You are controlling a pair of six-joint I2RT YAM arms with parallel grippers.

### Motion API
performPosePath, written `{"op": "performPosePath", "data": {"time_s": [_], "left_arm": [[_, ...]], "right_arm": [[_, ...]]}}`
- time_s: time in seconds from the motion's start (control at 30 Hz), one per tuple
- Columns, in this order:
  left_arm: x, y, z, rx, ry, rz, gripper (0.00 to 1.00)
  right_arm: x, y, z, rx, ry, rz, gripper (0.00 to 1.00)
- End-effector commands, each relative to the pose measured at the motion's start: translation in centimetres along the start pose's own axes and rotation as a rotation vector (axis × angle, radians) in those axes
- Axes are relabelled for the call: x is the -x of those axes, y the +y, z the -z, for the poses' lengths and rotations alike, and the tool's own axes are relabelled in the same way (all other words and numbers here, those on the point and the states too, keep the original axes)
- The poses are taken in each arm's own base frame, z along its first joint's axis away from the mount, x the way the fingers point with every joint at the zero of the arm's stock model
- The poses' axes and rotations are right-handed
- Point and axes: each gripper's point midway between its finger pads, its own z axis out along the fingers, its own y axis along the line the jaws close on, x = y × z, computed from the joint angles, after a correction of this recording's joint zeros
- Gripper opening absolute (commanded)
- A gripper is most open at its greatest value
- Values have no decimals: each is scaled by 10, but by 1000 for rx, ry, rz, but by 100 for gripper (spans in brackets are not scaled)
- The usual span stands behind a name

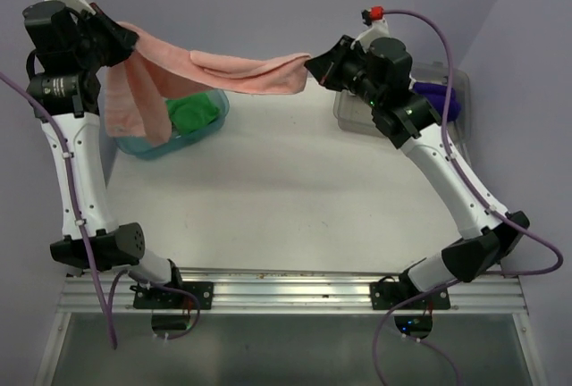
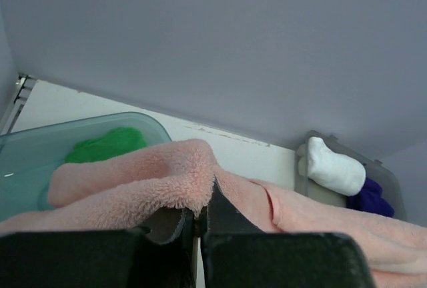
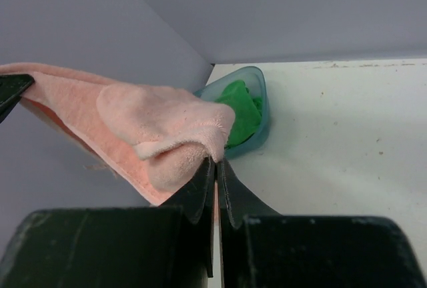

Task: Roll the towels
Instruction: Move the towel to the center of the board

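A salmon pink towel (image 1: 234,68) hangs in the air between both arms, high above the table's far side. My left gripper (image 1: 125,39) is shut on its left end, where a long flap droops down over the teal tub. My right gripper (image 1: 313,66) is shut on its right end. In the left wrist view the pink towel (image 2: 133,188) bulges over the closed gripper (image 2: 200,218). In the right wrist view the pink towel (image 3: 160,125) is pinched at a corner by the shut gripper (image 3: 217,163). A bright green towel (image 1: 192,113) lies in the tub.
The teal see-through tub (image 1: 214,121) stands at the far left. A clear grey tray (image 1: 353,113) at the far right holds a dark purple towel (image 1: 438,93) and, seen from the left wrist, a rolled white towel (image 2: 333,167). Purple walls close in behind and right.
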Motion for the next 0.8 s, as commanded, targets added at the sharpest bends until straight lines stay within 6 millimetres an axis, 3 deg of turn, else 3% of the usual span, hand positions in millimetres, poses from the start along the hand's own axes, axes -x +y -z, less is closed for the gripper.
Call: {"op": "performPosePath", "data": {"time_s": [0.0, 0.07, 0.13, 0.17, 0.2, 0.27, 0.3, 0.33, 0.37, 0.4, 0.43, 0.47, 0.5, 0.53, 0.57, 0.6, 0.63, 0.67, 0.7, 0.73, 0.77], "left_arm": [[56, -72, 79, -243, -205, -87, 0], [65, -99, 112, -349, -256, -113, 0], [55, -116, 124, -454, -219, -109, 0], [46, -120, 127, -490, -200, -105, 0], [38, -122, 128, -522, -175, -88, 0], [5, -119, 125, -580, -102, -67, 0], [-8, -117, 123, -595, -72, -39, 0], [-20, -118, 130, -612, -63, -36, 0], [-54, -107, 111, -601, 18, 6, 0], [-72, -103, 106, -594, 55, 18, 0], [-87, -100, 104, -570, 68, 29, 0], [-135, -98, 92, -573, 179, 59, 0], [-160, -100, 90, -581, 236, 87, 0], [-182, -104, 93, -608, 282, 102, 0], [-224, -104, 90, -625, 375, 125, 24], [-240, -105, 90, -625, 418, 154, 43], [-254, -105, 91, -633, 450, 159, 72], [-271, -103, 92, -626, 498, 158, 80], [-273, -100, 90, -611, 499, 129, 82], [-284, -84, 84, -512, 537, 122, 82], [-278, -80, 81, -472, 528, 94, 82]], "right_arm": [[36, 19, 42, 25, -103, 21, 0], [44, 18, 60, 5, -127, 42, 0], [38, -1, 66, -79, -124, 69, 0], [40, -7, 75, -104, -132, 79, 0], [28, -28, 77, -177, -112, 91, 0], [21, -47, 90, -240, -111, 111, 0], [-1, -73, 90, -317, -72, 126, 0], [-10, -86, 93, -354, -54, 140, 0], [-17, -102, 102, -405, -38, 144, 0], [-40, -130, 105, -482, 9, 152, 0], [-52, -145, 111, -524, 29, 156, 0], [-62, -162, 117, -572, 47, 157, 0], [-86, -186, 128, -628, 92, 163, 0], [-96, -204, 136, -689, 104, 171, 0], [-103, -225, 145, -746, 114, 166, 0], [-125, -249, 154, -800, 169, 157, 1], [-136, -259, 156, -797, 213, 124, 24], [-135, -282, 165, -855, 219, 79, 34], [-137, -291, 169, -879, 234, 56, 38], [-137, -302, 173, -910, 246, 32, 46], [-139, -299, 172, -891, 261, 25, 47]]}}
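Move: Both hands hold the peach towel stretched high in the air. The center of the board lies some 46 cm below the left hand, about 32 cm to its right and 11 cm back; the teal bin is 15 cm ahead of that hand and 2 cm right, 43 cm down, with the green towel 8 cm right and 17 cm ahead. From the right hand the center is 43 cm below, 8 cm back and 3 cm left; the grey bin is 20 cm ahead, 28 cm right, 41 cm down. Both hands let go of the peach towel as they fling it back onto the board. Still gripping, they first swing up and back, the left about 10 cm higher, the right only about 3, already drifting right; then both whip steeply down and to the right, ending some 25 cm lower than they began, turning clockwise and tipping the fingers down, the left opening wide and the right about halfway. ##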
